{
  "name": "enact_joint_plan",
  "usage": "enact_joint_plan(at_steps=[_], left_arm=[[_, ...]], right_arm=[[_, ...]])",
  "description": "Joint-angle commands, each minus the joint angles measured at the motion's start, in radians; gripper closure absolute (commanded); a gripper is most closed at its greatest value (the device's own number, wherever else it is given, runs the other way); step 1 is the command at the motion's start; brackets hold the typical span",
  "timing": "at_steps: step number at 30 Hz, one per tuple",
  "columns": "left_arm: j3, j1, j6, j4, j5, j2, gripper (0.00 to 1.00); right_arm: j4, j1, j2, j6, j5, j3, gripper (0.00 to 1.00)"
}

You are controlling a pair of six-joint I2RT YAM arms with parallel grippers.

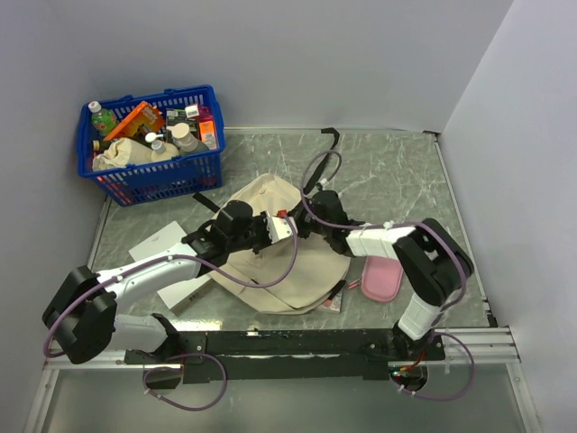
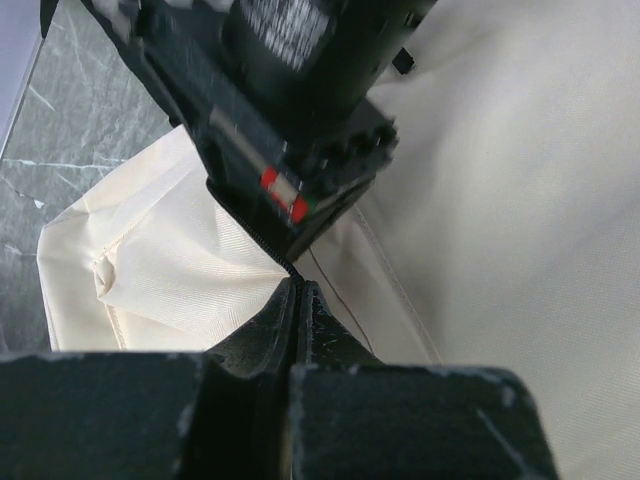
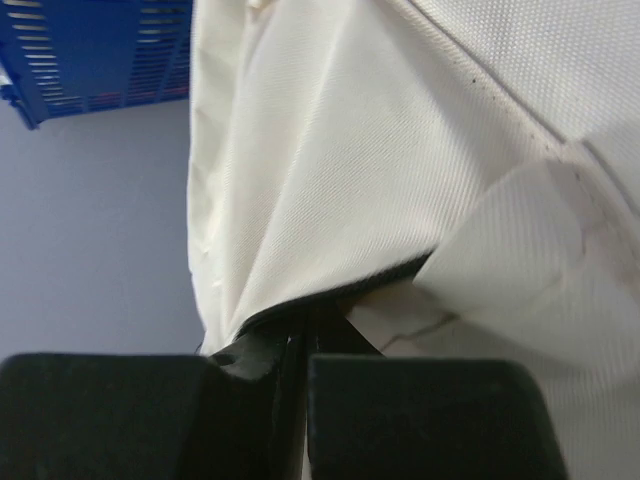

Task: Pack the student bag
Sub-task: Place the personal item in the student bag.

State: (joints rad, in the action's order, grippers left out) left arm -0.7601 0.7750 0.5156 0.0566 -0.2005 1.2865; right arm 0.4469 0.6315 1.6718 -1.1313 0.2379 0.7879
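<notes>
The student bag (image 1: 270, 266) is a cream-beige fabric backpack lying flat in the middle of the table. My left gripper (image 1: 287, 227) and right gripper (image 1: 303, 218) meet over its upper part. In the left wrist view my left gripper (image 2: 296, 285) is shut on the bag's black zipper line, with cream fabric (image 2: 500, 200) around it and the right gripper's black body (image 2: 290, 100) just above. In the right wrist view my right gripper (image 3: 308, 318) is shut on the bag's black zipper edge (image 3: 340, 290), and the fabric (image 3: 330, 150) is pulled up in folds. The bag's inside is hidden.
A blue plastic basket (image 1: 153, 149) full of bottles and packets stands at the back left; it also shows in the right wrist view (image 3: 90, 50). White books (image 1: 167, 244) lie left of the bag. A small pink pouch (image 1: 382, 278) lies at its right.
</notes>
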Motion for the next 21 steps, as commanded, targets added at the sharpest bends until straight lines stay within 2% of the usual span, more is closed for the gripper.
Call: enact_joint_plan(at_steps=[1, 4, 7, 8, 9, 10, 11, 13, 14, 18, 20, 21], left_arm=[[-0.018, 0.004, 0.004, 0.061, -0.057, -0.038, 0.99], [-0.024, 0.004, 0.003, 0.058, -0.056, -0.036, 0.99], [-0.025, 0.006, 0.004, 0.052, -0.057, -0.039, 0.99], [-0.025, 0.006, 0.004, 0.049, -0.057, -0.038, 0.99], [-0.027, 0.004, 0.003, 0.046, -0.060, -0.038, 0.97], [-0.027, 0.004, 0.001, 0.037, -0.062, -0.038, 0.94], [-0.031, 0.004, 0.003, 0.029, -0.063, -0.038, 0.82], [-0.047, 0.004, -0.012, -0.010, -0.076, -0.036, 0.67], [-0.074, 0.001, -0.020, -0.024, -0.073, -0.035, 0.54], [-0.174, -0.043, -0.048, -0.150, -0.103, -0.023, 0.41], [-0.238, -0.072, -0.036, -0.236, -0.149, -0.016, 0.29], [-0.258, -0.107, -0.020, -0.266, -0.166, -0.016, 0.28]], right_arm=[[0.069, 0.033, 0.075, -0.039, 0.005, 0.091, 1.00], [0.041, 0.045, 0.066, -0.019, 0.001, 0.108, 1.00], [-0.003, 0.036, -0.030, 0.016, -0.015, 0.029, 1.00], [-0.019, 0.030, -0.062, 0.028, -0.018, 0.005, 0.95], [-0.033, 0.027, -0.137, 0.039, -0.028, -0.018, 0.78], [-0.040, 0.019, -0.179, 0.065, -0.037, -0.044, 0.73], [-0.065, 0.020, -0.220, 0.077, -0.051, -0.096, 0.63], [-0.102, 0.020, -0.331, 0.120, -0.078, -0.137, 0.56], [-0.146, 0.019, -0.365, 0.131, -0.089, -0.174, 0.50], [-0.243, 0.020, -0.503, 0.194, -0.136, -0.242, 0.49], [-0.286, 0.022, -0.524, 0.206, -0.169, -0.265, 0.49], [-0.319, 0.022, -0.527, 0.211, -0.172, -0.269, 0.48]])
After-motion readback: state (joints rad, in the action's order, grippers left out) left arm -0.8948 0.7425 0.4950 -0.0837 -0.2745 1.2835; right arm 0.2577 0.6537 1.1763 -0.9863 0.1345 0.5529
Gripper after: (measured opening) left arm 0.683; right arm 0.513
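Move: The student bag's mouth is right at the hands: the left fingers pinch its dark-trimmed edge, and the right hand's shut fingers poke in at it. The personal item, already tucked inside, sits about 2 cm ahead of the right hand, 3 cm left and 3 below; from the left hand, 1 cm ahead and about 4 below. From the right hand the black strap lies some 13 cm ahead and 11 right, the pink pouch 14 back and 26 right. Left and slightly down, the shut right fingers first push about 2 cm deeper at the bag's mouth, then turn back and pull out some 10 cm backward and to the right while rising about 6, opening halfway and tipping up roughly 10 degrees. Meanwhile the left hand holds the edge nearly still, then opens wide, lets the cloth go and rises about 3 cm. ##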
